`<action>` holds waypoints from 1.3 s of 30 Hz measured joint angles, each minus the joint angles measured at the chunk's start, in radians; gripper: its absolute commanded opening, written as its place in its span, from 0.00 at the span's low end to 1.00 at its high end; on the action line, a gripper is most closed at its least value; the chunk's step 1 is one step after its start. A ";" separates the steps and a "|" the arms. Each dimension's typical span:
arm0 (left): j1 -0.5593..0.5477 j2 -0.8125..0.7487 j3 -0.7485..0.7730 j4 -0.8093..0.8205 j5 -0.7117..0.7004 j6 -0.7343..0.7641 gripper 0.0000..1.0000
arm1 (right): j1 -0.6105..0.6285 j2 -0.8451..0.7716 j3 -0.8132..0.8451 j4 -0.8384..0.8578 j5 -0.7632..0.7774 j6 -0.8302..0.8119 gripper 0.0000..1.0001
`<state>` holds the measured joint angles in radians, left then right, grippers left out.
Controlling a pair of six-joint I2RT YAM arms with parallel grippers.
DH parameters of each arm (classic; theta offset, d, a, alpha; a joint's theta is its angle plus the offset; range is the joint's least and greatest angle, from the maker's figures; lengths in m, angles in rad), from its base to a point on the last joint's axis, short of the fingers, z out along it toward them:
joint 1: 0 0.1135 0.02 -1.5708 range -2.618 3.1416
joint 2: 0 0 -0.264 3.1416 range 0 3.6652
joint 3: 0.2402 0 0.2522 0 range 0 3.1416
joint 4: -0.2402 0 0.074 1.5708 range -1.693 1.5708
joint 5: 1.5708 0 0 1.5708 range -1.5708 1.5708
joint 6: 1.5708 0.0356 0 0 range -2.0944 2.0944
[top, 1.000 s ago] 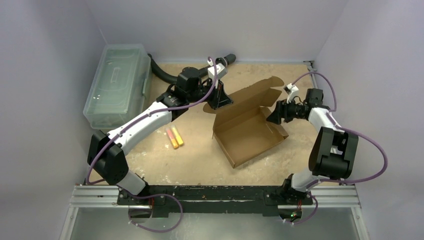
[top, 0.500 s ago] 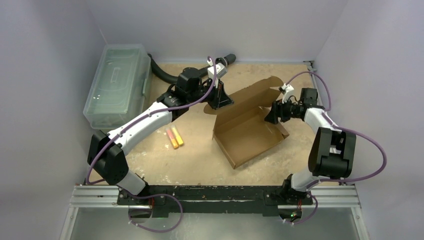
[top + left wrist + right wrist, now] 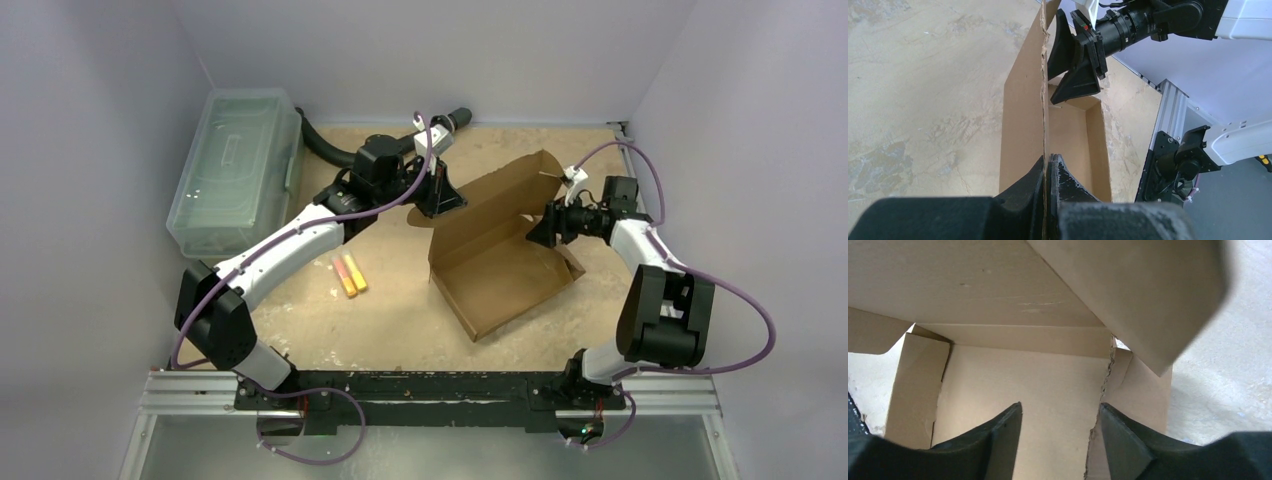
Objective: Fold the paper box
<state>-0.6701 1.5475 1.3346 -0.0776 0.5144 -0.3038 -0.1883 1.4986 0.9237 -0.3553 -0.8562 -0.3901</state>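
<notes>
The paper box [image 3: 500,275] is brown corrugated cardboard and lies mid-table, its shallow tray open. Its big lid flap [image 3: 500,190] stands raised at the back. My left gripper [image 3: 440,200] is shut on the left end of that flap. In the left wrist view the jaws [image 3: 1048,167] pinch the thin panel [image 3: 1023,110] edge-on. My right gripper [image 3: 535,230] stands open over the tray's right end, just inside the side wall. In the right wrist view its fingertips [image 3: 1060,410] straddle bare box floor [image 3: 1023,375], with the ragged side-wall edge [image 3: 1105,375] beside the right finger.
A clear plastic lidded bin [image 3: 235,165] stands at the back left, with a black hose [image 3: 325,145] to the right of it. Two orange-yellow markers [image 3: 348,274] lie left of the box. An aluminium rail [image 3: 430,395] runs along the near edge. Walls close in on both sides.
My right gripper has moved left, further in over the box's tray, and its jaws have narrowed somewhat. The lid flap stands about as upright as before. The left arm has held still.
</notes>
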 measured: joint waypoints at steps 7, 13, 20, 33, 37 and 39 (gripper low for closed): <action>0.000 -0.011 0.000 -0.017 -0.008 0.013 0.00 | -0.092 0.000 0.000 -0.026 -0.066 -0.029 0.80; 0.000 -0.013 0.000 -0.018 -0.004 0.035 0.00 | -0.166 0.070 0.015 -0.072 -0.113 -0.070 0.80; 0.000 -0.023 -0.007 -0.021 0.013 0.038 0.00 | -0.167 0.256 0.041 -0.144 -0.134 -0.101 0.81; 0.000 -0.039 -0.008 -0.016 0.024 0.054 0.00 | -0.190 0.132 0.045 -0.173 -0.117 -0.137 0.86; 0.000 -0.043 -0.008 -0.016 0.021 0.053 0.00 | -0.178 -0.035 0.000 -0.118 -0.031 -0.158 0.88; 0.000 -0.043 -0.008 -0.019 0.016 0.051 0.00 | -0.150 -0.096 -0.026 -0.089 0.033 -0.178 0.89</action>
<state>-0.6704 1.5043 1.3270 -0.0967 0.5304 -0.2527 -0.3386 1.4029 0.8978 -0.4446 -0.8230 -0.5682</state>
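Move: The box's right side wall is about 4 cm to the right of the right hand, roughly level with it fore and aft, and some 6 cm below. The box floor's middle lies about 6 cm to that hand's left and 10 cm below, while the raised lid panel stands some 5 cm ahead and 10 cm left, about 6 cm higher than the hand. From the left hand, the right side wall is roughly 22 cm to the right, 3 cm ahead and 23 cm below. Over the box's right side wall, the right hand first shifts about 4 cm right from above the floor, its fingers opening wider. It then dips some 6 cm down at the wall, tipping about 15 degrees downward, pauses, and rises back to about its starting height, drifting another couple of centimetres right and tipping back up. The left hand keeps its pinch on the raised lid's edge, nearly still. ##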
